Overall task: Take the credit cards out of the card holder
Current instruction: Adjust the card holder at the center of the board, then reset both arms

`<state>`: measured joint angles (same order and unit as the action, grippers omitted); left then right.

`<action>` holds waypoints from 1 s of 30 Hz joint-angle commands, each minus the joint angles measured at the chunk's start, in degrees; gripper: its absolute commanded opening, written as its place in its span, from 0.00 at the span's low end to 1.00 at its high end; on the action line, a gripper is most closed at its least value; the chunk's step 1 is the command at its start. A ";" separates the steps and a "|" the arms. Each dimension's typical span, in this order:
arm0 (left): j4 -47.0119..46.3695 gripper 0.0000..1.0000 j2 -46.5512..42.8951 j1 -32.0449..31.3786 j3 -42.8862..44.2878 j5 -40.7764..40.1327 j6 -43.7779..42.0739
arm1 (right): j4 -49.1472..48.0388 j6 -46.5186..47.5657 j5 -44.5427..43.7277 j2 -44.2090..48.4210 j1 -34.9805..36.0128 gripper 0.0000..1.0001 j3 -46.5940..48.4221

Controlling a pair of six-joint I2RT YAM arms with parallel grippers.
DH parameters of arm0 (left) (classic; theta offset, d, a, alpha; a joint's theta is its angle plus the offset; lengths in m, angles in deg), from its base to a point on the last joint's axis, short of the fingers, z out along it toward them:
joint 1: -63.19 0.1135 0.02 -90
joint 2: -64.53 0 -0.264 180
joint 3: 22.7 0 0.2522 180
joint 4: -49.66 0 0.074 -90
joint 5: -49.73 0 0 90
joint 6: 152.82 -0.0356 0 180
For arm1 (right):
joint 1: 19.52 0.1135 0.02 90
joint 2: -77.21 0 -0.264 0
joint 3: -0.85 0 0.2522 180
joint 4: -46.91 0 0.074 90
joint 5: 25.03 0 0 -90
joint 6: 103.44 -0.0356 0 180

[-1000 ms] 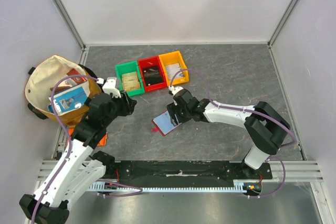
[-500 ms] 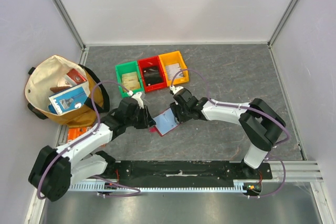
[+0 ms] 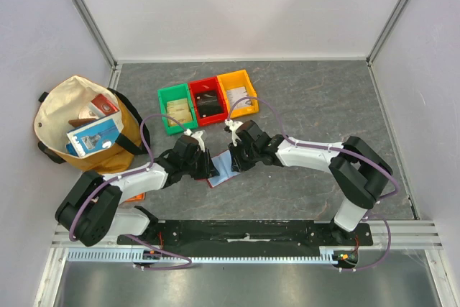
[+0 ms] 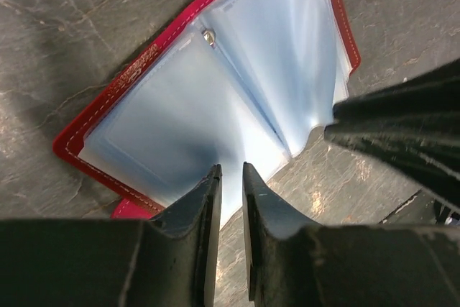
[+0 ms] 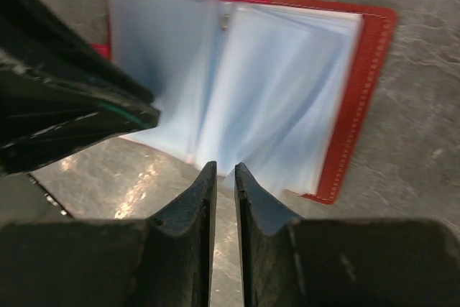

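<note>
The card holder (image 3: 221, 169) lies open on the dark table between both arms, red cover down and pale blue clear sleeves fanned up (image 4: 215, 91) (image 5: 273, 84). I cannot make out credit cards inside the sleeves. My left gripper (image 3: 210, 167) (image 4: 231, 169) is at the holder's left near edge. A slim gap remains between its fingers, and the sleeve edge sits just at the tips. My right gripper (image 3: 231, 162) (image 5: 225, 169) is at the near edge on the other side. Its jaws are also a sliver apart, with a sleeve corner between the tips.
Green bin (image 3: 175, 109), red bin (image 3: 207, 102) and yellow bin (image 3: 238, 93) stand in a row behind the holder, each with something inside. A tan bag (image 3: 79, 124) full of items sits at the far left. The two grippers almost touch each other.
The left arm has swung down and right, from beside the bag to the holder's left edge. Both grippers have narrowed, the right one sharply, and the right moved slightly left over the sleeves.
</note>
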<state>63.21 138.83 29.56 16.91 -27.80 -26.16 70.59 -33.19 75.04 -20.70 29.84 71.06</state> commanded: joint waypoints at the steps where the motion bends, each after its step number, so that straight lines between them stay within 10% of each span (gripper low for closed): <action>1: -2.08 0.24 1.46 -0.30 -1.32 -1.57 1.39 | -3.49 -0.12 4.96 0.35 1.43 0.21 2.35; 12: 5.55 0.27 -8.02 -0.21 0.25 -8.85 0.34 | -1.22 2.08 -0.29 2.89 2.76 0.32 3.41; 22: 20.66 0.69 -23.65 8.04 9.30 -14.49 -3.79 | 1.86 -1.87 -7.95 20.37 -19.19 0.85 -7.39; 30: 34.12 0.92 -40.27 9.37 21.16 -35.65 -10.82 | 8.45 -0.29 -22.08 42.07 -33.45 0.98 -10.30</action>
<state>89.92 104.93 38.74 32.27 -49.75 -31.16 75.74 -34.57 62.28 12.50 -1.26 61.68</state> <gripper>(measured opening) 0.904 0.979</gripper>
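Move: Just below the two nearly shut grippers lies the open card holder. Its middle is about 3 cm ahead and 2 cm right of the left hand, some 2 cm down; from the right hand it is about 3 cm ahead, 3 cm left and 3 cm down. The red box stands roughly 24 cm ahead of the left hand and 2 cm left, the green box 22 cm ahead and 13 cm left. The yellow box is about 26 cm ahead of the right hand and 1 cm right. Drawing back and left about 4 cm, the right hand first eases low along the holder's near edge towards the left fingers, then swings away right and forward, some 25 cm to the right and 10 cm up, turning clockwise and opening wide. The left hand lingers low over the left page, then rises about 18 cm and backs off left, opening and tilting its fingers up. ##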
